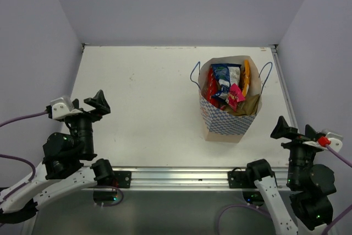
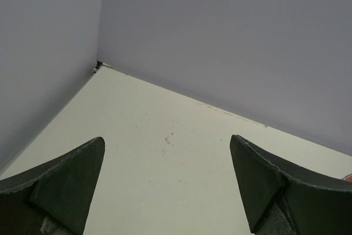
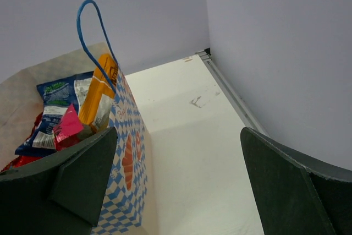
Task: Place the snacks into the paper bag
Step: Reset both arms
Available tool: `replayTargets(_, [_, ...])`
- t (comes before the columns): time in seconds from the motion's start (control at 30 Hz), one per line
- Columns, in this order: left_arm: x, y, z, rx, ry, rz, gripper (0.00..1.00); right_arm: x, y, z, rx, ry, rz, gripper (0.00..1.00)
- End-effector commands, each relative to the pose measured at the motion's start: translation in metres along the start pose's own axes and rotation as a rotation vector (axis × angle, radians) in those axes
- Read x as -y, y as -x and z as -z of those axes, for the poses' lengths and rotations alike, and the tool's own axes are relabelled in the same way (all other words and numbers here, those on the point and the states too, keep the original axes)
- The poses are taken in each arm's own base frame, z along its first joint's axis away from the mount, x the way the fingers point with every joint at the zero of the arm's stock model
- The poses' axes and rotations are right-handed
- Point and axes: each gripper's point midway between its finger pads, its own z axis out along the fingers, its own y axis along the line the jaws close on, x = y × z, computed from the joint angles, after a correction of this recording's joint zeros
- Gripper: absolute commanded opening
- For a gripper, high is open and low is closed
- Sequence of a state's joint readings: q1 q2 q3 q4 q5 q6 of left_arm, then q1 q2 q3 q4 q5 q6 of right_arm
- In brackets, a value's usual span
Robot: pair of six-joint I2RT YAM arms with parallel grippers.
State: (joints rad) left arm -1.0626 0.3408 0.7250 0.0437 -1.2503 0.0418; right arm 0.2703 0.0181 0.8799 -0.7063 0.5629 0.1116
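Note:
The paper bag [image 1: 225, 123] stands upright at the right of the table, tan with a blue-and-white pattern and blue cord handles. Several snacks stick out of its open top: a red packet [image 1: 211, 87], a blue one [image 1: 223, 75], a pink one [image 1: 236, 96] and an orange one [image 1: 245, 77]. The bag [image 3: 125, 158] also shows in the right wrist view with the blue [image 3: 55, 105], orange [image 3: 99, 93] and pink [image 3: 68, 126] packets in it. My left gripper [image 1: 87, 103] is open and empty near the table's left edge. My right gripper [image 1: 296, 130] is open and empty, to the right of the bag.
Grey walls close the table on the left, back and right. A metal rail [image 1: 181, 177] runs along the near edge between the two arm bases. The left wrist view shows only bare table [image 2: 165, 158] and the back-left corner.

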Motion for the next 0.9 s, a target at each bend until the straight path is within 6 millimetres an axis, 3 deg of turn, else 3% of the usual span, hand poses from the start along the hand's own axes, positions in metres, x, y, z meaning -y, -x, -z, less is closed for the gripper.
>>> replayTargets(0.0, [-0.020, -0.017, 0.005, -0.027, 0.072, 0.038, 1.00, 0.010, -0.003, 0.005, 0.010, -0.036, -0.002, 0.98])
replayTargets(0.2, [-0.039, -0.032, 0.010, -0.040, 0.127, 0.033, 1.00, 0.002, -0.011, 0.000, -0.004, -0.004, 0.011, 0.99])
replayTargets(0.57, [-0.037, -0.032, 0.010, -0.039, 0.096, -0.008, 1.00, 0.000, -0.007, -0.001, -0.001, 0.007, 0.032, 0.99])
replayTargets(0.87, [-0.045, -0.048, 0.010, -0.030, 0.136, -0.054, 1.00, -0.007, -0.005, -0.014, -0.016, 0.001, 0.062, 0.98])
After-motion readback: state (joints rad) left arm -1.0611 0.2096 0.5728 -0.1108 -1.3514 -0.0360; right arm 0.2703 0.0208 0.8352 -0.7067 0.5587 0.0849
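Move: The filled paper bag stands about 48 cm to the right of the left hand and some 10 cm ahead, its middle roughly 20 cm lower. From the right hand the bag is about 12 cm ahead, 17 cm to the left and 15 cm down; the pink packet at the front of its mouth is some 10 cm ahead, 15 cm left and 5 cm below that hand. Left hand, open and empty, sinks about 6 cm, easing left from the bag; open right hand dips slightly. ##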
